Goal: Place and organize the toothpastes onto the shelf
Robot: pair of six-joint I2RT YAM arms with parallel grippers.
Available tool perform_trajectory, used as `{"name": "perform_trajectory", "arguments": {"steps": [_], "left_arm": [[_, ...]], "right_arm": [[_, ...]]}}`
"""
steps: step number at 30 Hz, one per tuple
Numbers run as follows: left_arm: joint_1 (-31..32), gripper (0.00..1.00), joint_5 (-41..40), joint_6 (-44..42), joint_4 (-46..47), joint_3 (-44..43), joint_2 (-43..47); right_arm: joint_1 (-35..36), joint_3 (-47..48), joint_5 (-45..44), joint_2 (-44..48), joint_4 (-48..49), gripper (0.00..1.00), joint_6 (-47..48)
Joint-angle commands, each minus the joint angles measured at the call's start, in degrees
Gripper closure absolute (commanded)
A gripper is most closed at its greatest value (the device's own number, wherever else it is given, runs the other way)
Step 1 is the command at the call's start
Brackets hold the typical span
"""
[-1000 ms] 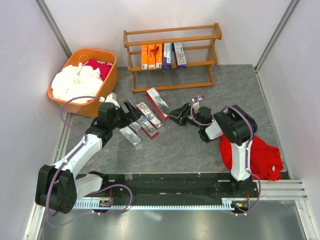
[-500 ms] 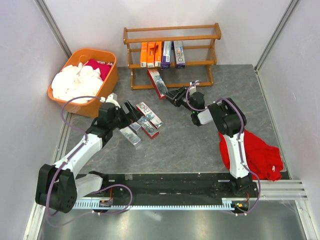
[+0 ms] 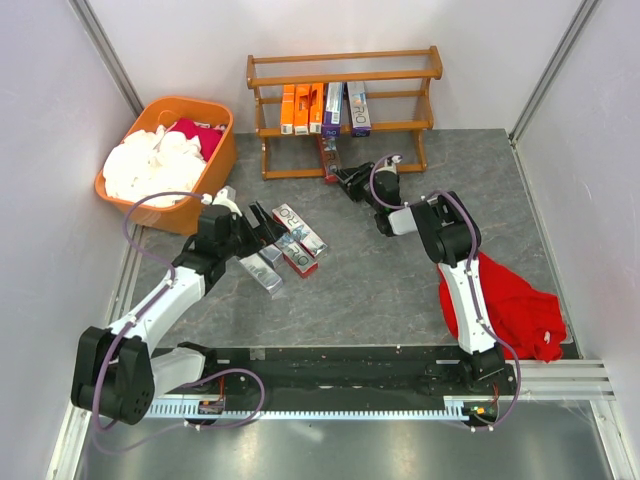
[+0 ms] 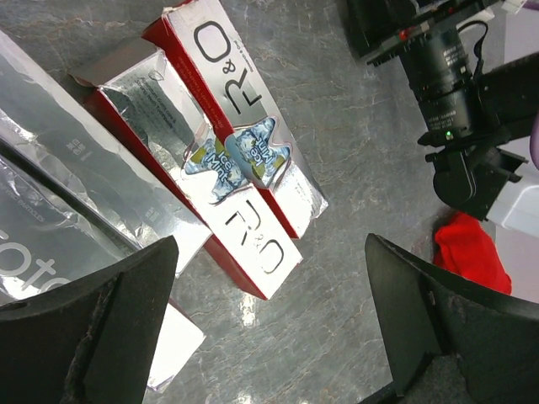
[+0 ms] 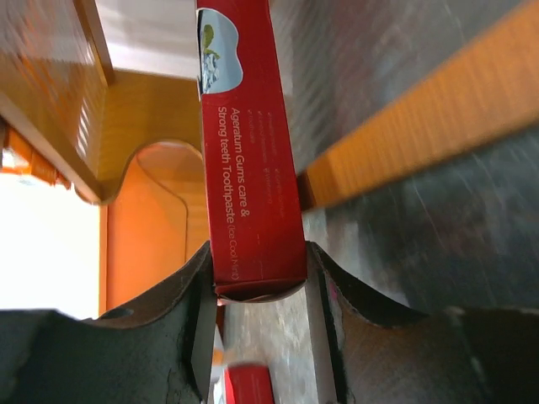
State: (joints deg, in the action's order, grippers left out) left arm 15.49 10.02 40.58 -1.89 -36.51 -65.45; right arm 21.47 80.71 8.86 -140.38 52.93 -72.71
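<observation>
The wooden shelf (image 3: 395, 72) stands at the back, with orange toothpastes (image 3: 302, 109) and purple-and-white ones (image 3: 346, 108) upright on its middle tier. My right gripper (image 3: 342, 177) is shut on a red-and-silver toothpaste (image 3: 327, 158), which pokes in at the shelf's lowest tier. In the right wrist view this red carton (image 5: 248, 168) sits clamped between the fingers (image 5: 257, 278), beside an orange rail (image 5: 421, 126). My left gripper (image 3: 262, 222) hangs open over the red-and-silver cartons (image 4: 244, 168) and silver-grey cartons (image 4: 76, 185) lying on the table; nothing lies between its fingers (image 4: 269, 328).
An orange tub (image 3: 215, 170) with white and red cloths stands at the back left. A red cloth (image 3: 510, 310) lies at the right by my right arm's base. The white side walls are close on both sides.
My right gripper has carried the red-and-silver carton from the middle of the table back to the shelf's lowest tier. The left arm has stayed still and open.
</observation>
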Motion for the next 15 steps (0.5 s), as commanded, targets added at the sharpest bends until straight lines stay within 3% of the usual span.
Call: {"name": "perform_trajectory", "arguments": {"steps": [1, 9, 15], "left_arm": [[-0.11, 0.0, 1.84, -1.82, 1.63, -1.72, -0.82], [-0.1, 0.0, 2.81, -1.38, 3.56, -1.63, -1.17], [-0.1, 0.0, 3.25, -1.55, 3.56, -1.54, -1.43]], "right_arm": [[0.15, 4.37, -5.86, -1.3, -0.28, 0.6, -0.15], [0.94, 3.93, -6.85, -2.18, 0.51, 0.45, -0.59], [0.94, -2.73, -5.09, 1.41, -0.63, 0.02, 0.63]]}}
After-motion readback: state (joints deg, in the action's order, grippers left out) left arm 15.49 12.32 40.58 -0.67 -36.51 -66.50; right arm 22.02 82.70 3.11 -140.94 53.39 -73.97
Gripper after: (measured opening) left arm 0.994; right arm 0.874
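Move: The red toothpaste box is pinched by its near end in the right gripper, its middle about 7 cm ahead and 2 cm to the left, already on the shelf's lower tier. The lower front rail crosses about 3 cm straight ahead and 2 cm below. On the tier above, some 14 cm up and 8 cm ahead, lie the purple box, 1 cm to the left, and the white-blue box, 4 cm to the right. From the left gripper, the red box is roughly 27 cm ahead, 14 cm right and 8 cm lower. Ease the right gripper about 1.5 cm farther forward, sliding the held red box deeper over the lower rail while swinging the hand some 5 degrees clockwise. Then stop there and open the fingers from half to nearly wide, letting go of the box's near end, and rise about 1 cm as they part. ##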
